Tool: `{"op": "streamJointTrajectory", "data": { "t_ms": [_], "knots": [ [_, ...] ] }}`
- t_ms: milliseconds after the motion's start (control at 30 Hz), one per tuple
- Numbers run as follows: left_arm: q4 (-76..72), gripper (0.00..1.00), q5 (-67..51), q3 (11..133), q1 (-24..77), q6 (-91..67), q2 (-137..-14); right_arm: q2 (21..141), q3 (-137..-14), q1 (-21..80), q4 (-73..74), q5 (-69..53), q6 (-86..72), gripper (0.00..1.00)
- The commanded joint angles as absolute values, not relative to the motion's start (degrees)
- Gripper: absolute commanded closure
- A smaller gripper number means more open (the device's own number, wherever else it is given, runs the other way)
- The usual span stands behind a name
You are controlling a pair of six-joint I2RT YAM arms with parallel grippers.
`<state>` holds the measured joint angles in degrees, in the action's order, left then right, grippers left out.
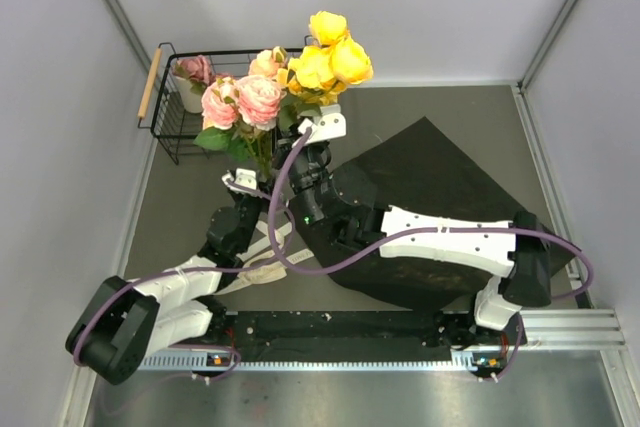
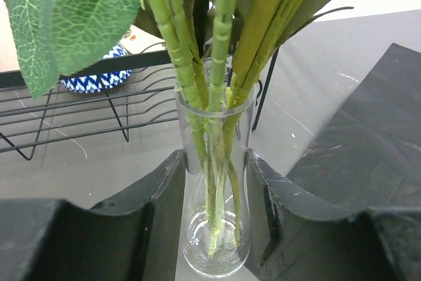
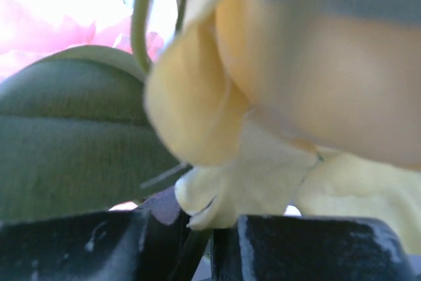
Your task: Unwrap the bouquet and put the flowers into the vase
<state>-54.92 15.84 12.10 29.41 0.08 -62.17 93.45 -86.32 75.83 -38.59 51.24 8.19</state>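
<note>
The flowers (image 1: pixel 300 72), pink and yellow on long green stems (image 2: pixel 217 64), stand upright in the clear glass vase (image 2: pixel 215 228). My left gripper (image 2: pixel 215 162) straddles the vase, one finger (image 2: pixel 164 195) against each side of the glass; in the top view it (image 1: pixel 250 185) sits low under the blooms. My right gripper (image 1: pixel 308 112) is up among the yellow flowers (image 3: pixel 309 97), shut on a dark green stem (image 3: pixel 194 255) just below them. The bouquet's black paper (image 1: pixel 430 177) lies spread flat on the table to the right, with the cream ribbon (image 1: pixel 265 267) loose near the left arm.
A black wire basket (image 1: pixel 180 137) stands at the back left, just behind the vase, holding a pink flower in a white cup (image 1: pixel 192 82) and a blue-patterned bowl (image 2: pixel 99 80). Grey walls close the table on both sides. The black paper's edge (image 2: pixel 368 156) lies right of the vase.
</note>
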Motion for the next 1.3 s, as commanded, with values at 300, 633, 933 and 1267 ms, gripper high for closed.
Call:
{"op": "streamJointTrajectory", "data": {
  "t_ms": [300, 633, 933, 1267],
  "knots": [
    [-56.3, 0.76, 12.7, 13.3, 29.3, 1.3, -61.7, 98.3, -89.9, 75.3, -50.7, 51.1, 19.3, 1.00],
    [-54.8, 0.88, 12.3, 13.8, 29.3, 1.1, -61.6, 97.7, -86.3, 75.3, -47.4, 51.9, 14.6, 1.00],
    [-52.9, 0.94, 12.4, 13.7, 29.3, 0.8, -60.1, 97.6, -79.0, 75.1, -44.9, 50.0, 12.0, 1.00],
    [-52.2, 1.00, 12.1, 14.0, 29.2, 0.5, -60.0, 98.3, -75.3, 74.4, -42.1, 42.1, 15.6, 1.00]
  ]
}}
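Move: The right hand holds the yellow roses' stem above the vase, whose middle lies about 5 cm ahead, 5 cm to the left and 28 cm below. The pink roses already in the vase have their heads some 2 cm ahead, 6 cm to the left and 4 cm above that hand. On the table, the ribbon lies about 12 cm nearer the bases than the vase and 2 cm left of it. The vase is between the left fingers, its middle about 3 cm below them. Still pinching the yellow roses' stem, the right hand feeds it down into the vase mouth: it first eases slightly left and down, then drops quickly, about 9 cm down and 3 cm left in all, its left side dipping some 15 degrees. The left hand stays put and keeps the vase gripped between its fingers. ##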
